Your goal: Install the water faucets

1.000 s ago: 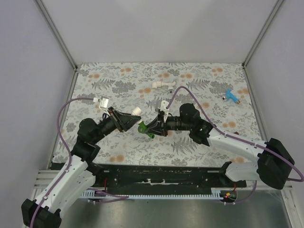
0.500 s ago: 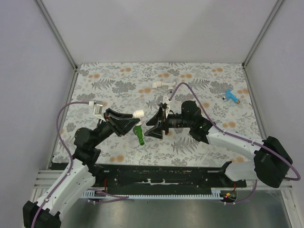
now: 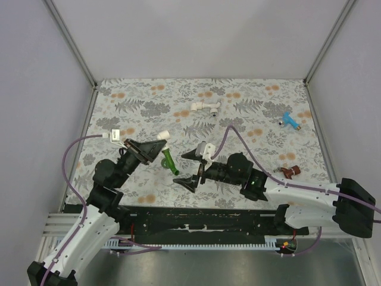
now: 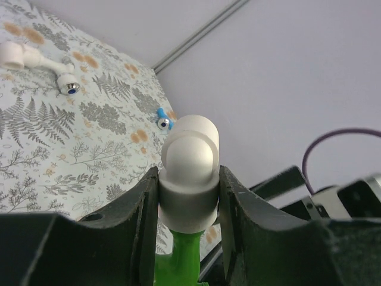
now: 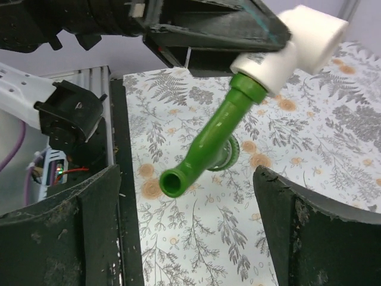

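Note:
The bright green faucet (image 3: 169, 161) hangs spout-down above the table, screwed into a white elbow fitting (image 3: 163, 137). My left gripper (image 3: 156, 145) is shut on that elbow. The left wrist view shows the elbow (image 4: 189, 173) clamped between both jaws, with the green faucet (image 4: 178, 259) below it. My right gripper (image 3: 181, 167) stands open just right of the spout and touches nothing. In the right wrist view the green faucet (image 5: 208, 149) slants down from the elbow (image 5: 297, 44), its spout mouth between the wide-open fingers (image 5: 89, 226).
A blue faucet (image 3: 290, 121) lies at the far right of the floral mat. A reddish-brown faucet (image 3: 290, 171) lies nearer on the right. A white pipe assembly (image 3: 202, 107) rests at the back middle. The black rail (image 3: 196, 223) runs along the near edge.
My right gripper has opened, let go of the green faucet and pulled back toward the near edge. The left arm has swung the elbow and faucet slightly left.

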`<state>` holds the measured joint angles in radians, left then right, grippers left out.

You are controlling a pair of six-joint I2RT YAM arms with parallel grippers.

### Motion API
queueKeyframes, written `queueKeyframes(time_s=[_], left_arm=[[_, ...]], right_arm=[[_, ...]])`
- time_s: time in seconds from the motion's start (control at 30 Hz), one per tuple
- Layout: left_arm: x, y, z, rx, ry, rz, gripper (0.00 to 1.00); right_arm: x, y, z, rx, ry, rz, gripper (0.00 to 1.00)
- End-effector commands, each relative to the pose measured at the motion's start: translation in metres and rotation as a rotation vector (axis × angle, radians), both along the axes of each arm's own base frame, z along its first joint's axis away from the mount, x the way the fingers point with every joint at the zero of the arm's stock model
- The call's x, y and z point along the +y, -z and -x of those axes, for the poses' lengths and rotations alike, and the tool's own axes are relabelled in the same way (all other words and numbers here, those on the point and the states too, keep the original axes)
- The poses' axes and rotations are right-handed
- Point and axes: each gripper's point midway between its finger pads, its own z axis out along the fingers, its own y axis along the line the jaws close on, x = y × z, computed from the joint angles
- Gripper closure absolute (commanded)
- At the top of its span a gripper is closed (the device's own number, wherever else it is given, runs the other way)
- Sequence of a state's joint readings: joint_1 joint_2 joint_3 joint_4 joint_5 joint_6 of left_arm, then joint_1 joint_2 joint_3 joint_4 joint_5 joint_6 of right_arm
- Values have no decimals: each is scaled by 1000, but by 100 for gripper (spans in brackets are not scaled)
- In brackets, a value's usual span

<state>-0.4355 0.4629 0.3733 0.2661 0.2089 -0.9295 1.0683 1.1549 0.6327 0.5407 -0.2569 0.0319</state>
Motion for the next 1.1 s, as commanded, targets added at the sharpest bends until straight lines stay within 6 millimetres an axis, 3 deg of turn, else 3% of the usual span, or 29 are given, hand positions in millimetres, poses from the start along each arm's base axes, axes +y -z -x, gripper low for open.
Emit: queueKeyframes(time_s=[0.0,0.17,0.43,0.6,0.7,0.77,0.87,0.93,1.03,1.07], left_arm=[[13,-32,-6,23,-72,145,98],[11,-39,-4,24,-57,189,98],[10,-43,-1,26,-37,234,98],[10,-41,-2,29,-32,257,98],[10,-41,-1,25,-27,270,98],[9,-43,0,15,-20,277,98],[8,-46,3,-27,1,292,98],[8,-51,7,-73,18,309,98],[9,-57,13,-143,35,334,98],[8,-57,15,-162,47,335,98]], right_arm=[[11,-21,-24,-203,230,-35,2],[31,-14,-33,-219,334,-91,2],[42,-14,-50,-219,437,-176,2],[43,-18,-53,-216,454,-217,7],[42,-21,-51,-200,452,-239,14],[41,-22,-49,-177,446,-257,23],[35,-24,-50,-128,454,-285,43],[32,-27,-47,-83,437,-312,59],[27,-37,-41,-7,365,-370,96],[28,-41,-36,14,317,-382,100]])
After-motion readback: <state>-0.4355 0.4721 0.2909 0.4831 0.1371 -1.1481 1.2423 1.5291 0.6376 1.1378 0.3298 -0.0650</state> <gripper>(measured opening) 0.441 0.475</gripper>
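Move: The green faucet hangs in the air off the white fitting my left hand still grips. From my open right hand, its body is about 6 cm to the left, 3 cm ahead and a couple of centimetres lower. The white fitting lies some 13 cm ahead and 10 cm left, slightly higher. From my left hand, the faucet's body is roughly 8 cm back, 4 cm right and a little below. I swing my wide-open right hand left and down, then forward and back up under the faucet's level, ending about 5 cm farther forward and 4 cm left, turned some 25 degrees clockwise. There I close its fingers around the green body, while my left hand keeps its grip on the white fitting, lifts about 2 cm and rolls its left side down. ##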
